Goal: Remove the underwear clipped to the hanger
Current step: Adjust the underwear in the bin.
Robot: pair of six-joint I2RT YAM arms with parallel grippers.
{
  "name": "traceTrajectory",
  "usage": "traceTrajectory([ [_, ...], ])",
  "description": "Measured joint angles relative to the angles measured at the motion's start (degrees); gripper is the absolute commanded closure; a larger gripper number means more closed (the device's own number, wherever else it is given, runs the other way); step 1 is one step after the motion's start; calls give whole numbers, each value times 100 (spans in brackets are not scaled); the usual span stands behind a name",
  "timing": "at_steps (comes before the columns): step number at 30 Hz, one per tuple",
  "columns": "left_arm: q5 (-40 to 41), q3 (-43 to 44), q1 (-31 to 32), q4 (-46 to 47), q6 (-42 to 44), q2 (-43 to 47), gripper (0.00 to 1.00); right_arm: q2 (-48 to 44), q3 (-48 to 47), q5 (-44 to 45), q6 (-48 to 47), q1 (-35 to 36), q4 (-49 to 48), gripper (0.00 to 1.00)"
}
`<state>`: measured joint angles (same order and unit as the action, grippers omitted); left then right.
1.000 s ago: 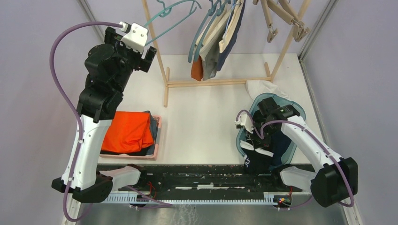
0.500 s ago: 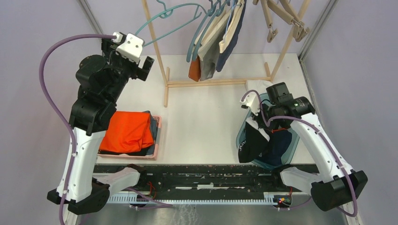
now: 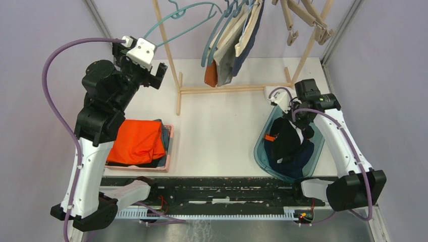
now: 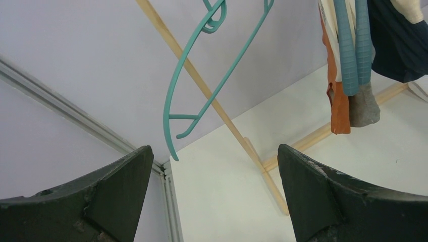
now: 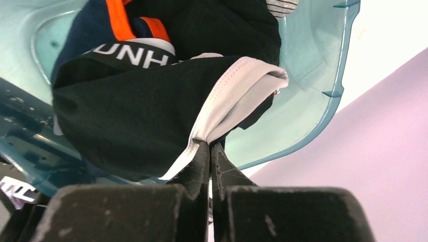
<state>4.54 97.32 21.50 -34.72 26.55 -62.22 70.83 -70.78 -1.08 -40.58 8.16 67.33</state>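
Several pieces of underwear in cream, grey, navy and orange hang from teal hangers on the wooden rack; the left wrist view shows the orange and grey ones. My left gripper is raised and open with nothing in it, just below a bare teal hanger. My right gripper is shut on the white waistband of a black underwear piece, which dangles over the teal basin. Navy-and-orange underwear lies in the basin.
A pink tray with a bright orange folded cloth sits at the near left. The rack's base bars cross the far table. Wooden clip hangers hang at the back right. White cloth lies beside the basin.
My right gripper has closed on the black underwear in the basin and lifted it toward the back. The left arm shifted slightly left, still open.
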Motion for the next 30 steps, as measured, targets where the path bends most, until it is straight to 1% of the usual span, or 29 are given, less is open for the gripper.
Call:
traceTrajectory([
  [3,-96,0,0,-31,-92,-9,1,208,46,181,-26,2,-138,98],
  [6,-313,0,0,-59,-203,-31,1,411,173,205,-11,2,-271,93],
  [14,-898,-44,0,-166,-516,-101,1,767,752,-319,190,155,-474,83],
  [16,-1001,-63,0,-170,-599,-98,1,907,898,-402,229,229,-527,79],
  [19,-1161,-85,0,-166,-717,-92,1,1121,992,-544,291,278,-568,64],
  [23,-1443,-291,0,-103,-1032,-37,1,1058,962,-706,431,278,-603,35],
  [24,-1528,-339,0,-90,-1108,-37,1,1005,914,-734,479,278,-595,26],
  [25,-1582,-382,0,-72,-1193,-52,1,944,835,-765,535,278,-586,19],
  [27,-1722,-413,0,-26,-1377,-144,0,815,573,-798,643,278,-557,13],
  [30,-1808,-413,0,133,-1620,-321,2,590,107,-896,824,278,-566,12],
])
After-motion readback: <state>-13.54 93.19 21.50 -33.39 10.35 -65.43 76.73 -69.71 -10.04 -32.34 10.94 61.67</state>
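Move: The black underwear with the white waistband is already pinched in the right fingers. The clothes pile in the blue bin, where it is to be laid, has its middle about 6 cm back and some 13 cm below the right hand. The orange trim shows roughly 7 cm back and 6 cm left, about as low; a white cloth lies on the table about 10 cm ahead, 4 cm left and 17 cm below. From the left hand the pile is some 47 cm right, 12 cm back and 44 cm down. The underwear, still held by its white waistband, is lowered about 9 cm into the bin by the right hand, drifting left and slightly back while the fingertips tip some 15 degrees towards the base. Near the bottom the fingers open wide and let go, and the hand climbs about 6 cm, forward and slightly left. Meanwhile the empty, open left hand swings some 7 cm right and sinks, turning clockwise and tipping down. ##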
